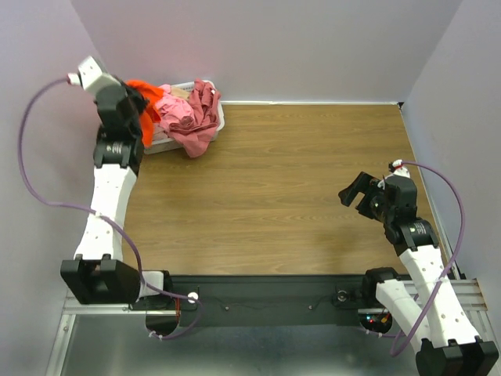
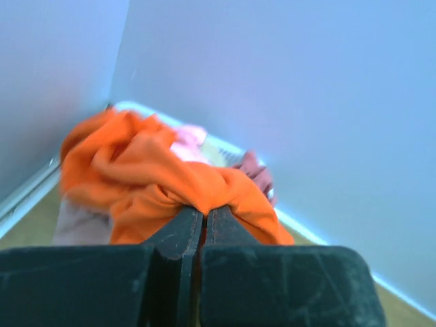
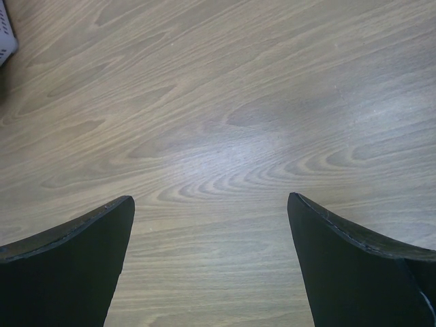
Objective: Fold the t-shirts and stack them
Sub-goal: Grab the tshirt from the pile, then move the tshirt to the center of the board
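Observation:
A crumpled pile of t-shirts fills the white basket (image 1: 220, 117) at the table's back left corner. The bright orange t-shirt (image 1: 145, 98) (image 2: 143, 177) lies on top at the left, with a light pink one (image 1: 174, 111) (image 2: 187, 139) and a dusty rose-maroon one (image 1: 201, 113) (image 2: 255, 170) beside it. My left gripper (image 1: 141, 106) (image 2: 204, 211) is over the basket's left end, shut on a fold of the orange t-shirt. Over the bare wood at the right side, my right gripper (image 1: 356, 196) (image 3: 211, 204) stands open with nothing between its fingers.
The maroon shirt hangs over the basket's near rim onto the wooden table (image 1: 297, 180). Grey-lilac walls (image 1: 274, 47) close in the back and both sides. A corner of the basket (image 3: 5, 34) shows at the right wrist view's top left.

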`<state>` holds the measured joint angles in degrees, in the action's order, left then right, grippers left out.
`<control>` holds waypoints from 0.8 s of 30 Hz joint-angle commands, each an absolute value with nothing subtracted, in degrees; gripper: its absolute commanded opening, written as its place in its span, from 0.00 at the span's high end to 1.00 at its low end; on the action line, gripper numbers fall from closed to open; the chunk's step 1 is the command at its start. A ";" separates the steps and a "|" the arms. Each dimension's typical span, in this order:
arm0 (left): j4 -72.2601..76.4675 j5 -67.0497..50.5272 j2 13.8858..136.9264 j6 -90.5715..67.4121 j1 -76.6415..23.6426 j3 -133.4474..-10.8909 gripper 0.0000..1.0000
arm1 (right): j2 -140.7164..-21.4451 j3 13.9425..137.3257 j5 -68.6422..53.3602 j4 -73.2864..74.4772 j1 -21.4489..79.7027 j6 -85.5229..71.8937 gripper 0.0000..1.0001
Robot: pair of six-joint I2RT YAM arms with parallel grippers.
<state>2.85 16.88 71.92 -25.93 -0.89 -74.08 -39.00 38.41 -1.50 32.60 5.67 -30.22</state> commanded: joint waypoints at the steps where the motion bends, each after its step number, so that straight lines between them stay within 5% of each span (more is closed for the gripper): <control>1: -4.12 16.35 79.77 -26.11 -1.14 -95.15 1.00 | -38.50 37.62 -2.90 30.24 5.63 -29.44 0.00; 11: -14.59 9.68 97.73 -26.27 -1.14 -141.20 1.00 | -38.58 37.53 -2.37 30.06 5.63 -29.71 0.00; 16: -6.70 0.88 92.30 -30.23 -2.19 -136.78 1.00 | -38.15 37.35 -1.85 29.97 5.62 -29.79 0.00; 18: -1.79 -15.43 89.57 -33.84 -6.47 -130.73 1.00 | -38.23 37.35 -1.85 29.88 5.54 -29.79 0.00; 24: -0.27 -13.88 83.50 -28.56 -23.89 -125.26 1.00 | -37.97 37.35 -2.11 29.88 5.63 -29.79 0.00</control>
<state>-9.82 -7.77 89.52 -30.44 -15.79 -127.24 -38.98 38.39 -2.17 32.56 5.67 -30.22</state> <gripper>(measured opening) 0.047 0.998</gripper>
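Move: Hanging from the left fingers, the orange t-shirt has its middle about 12 cm below and 5 cm ahead of them. The open table middle is some 34 cm to this hand's right, 13 cm back and 42 cm down; the basket lies 15 cm ahead, 4 cm right and 33 cm below, the rose shirt at its right side 14 cm ahead, 11 cm right, 30 cm below. From the right hand the table middle is about 27 cm left, 5 cm ahead and 17 cm down. Hauling the still-pinched orange t-shirt upward from the basket, the left hand climbs roughly 24 cm, nearly all of it early and with a slight forward drift, then swings about 18 cm right and draws back high up. The wrist tips its fingers upward and turns clockwise some 40 degrees as it swings; the fingers keep their shut hold. ##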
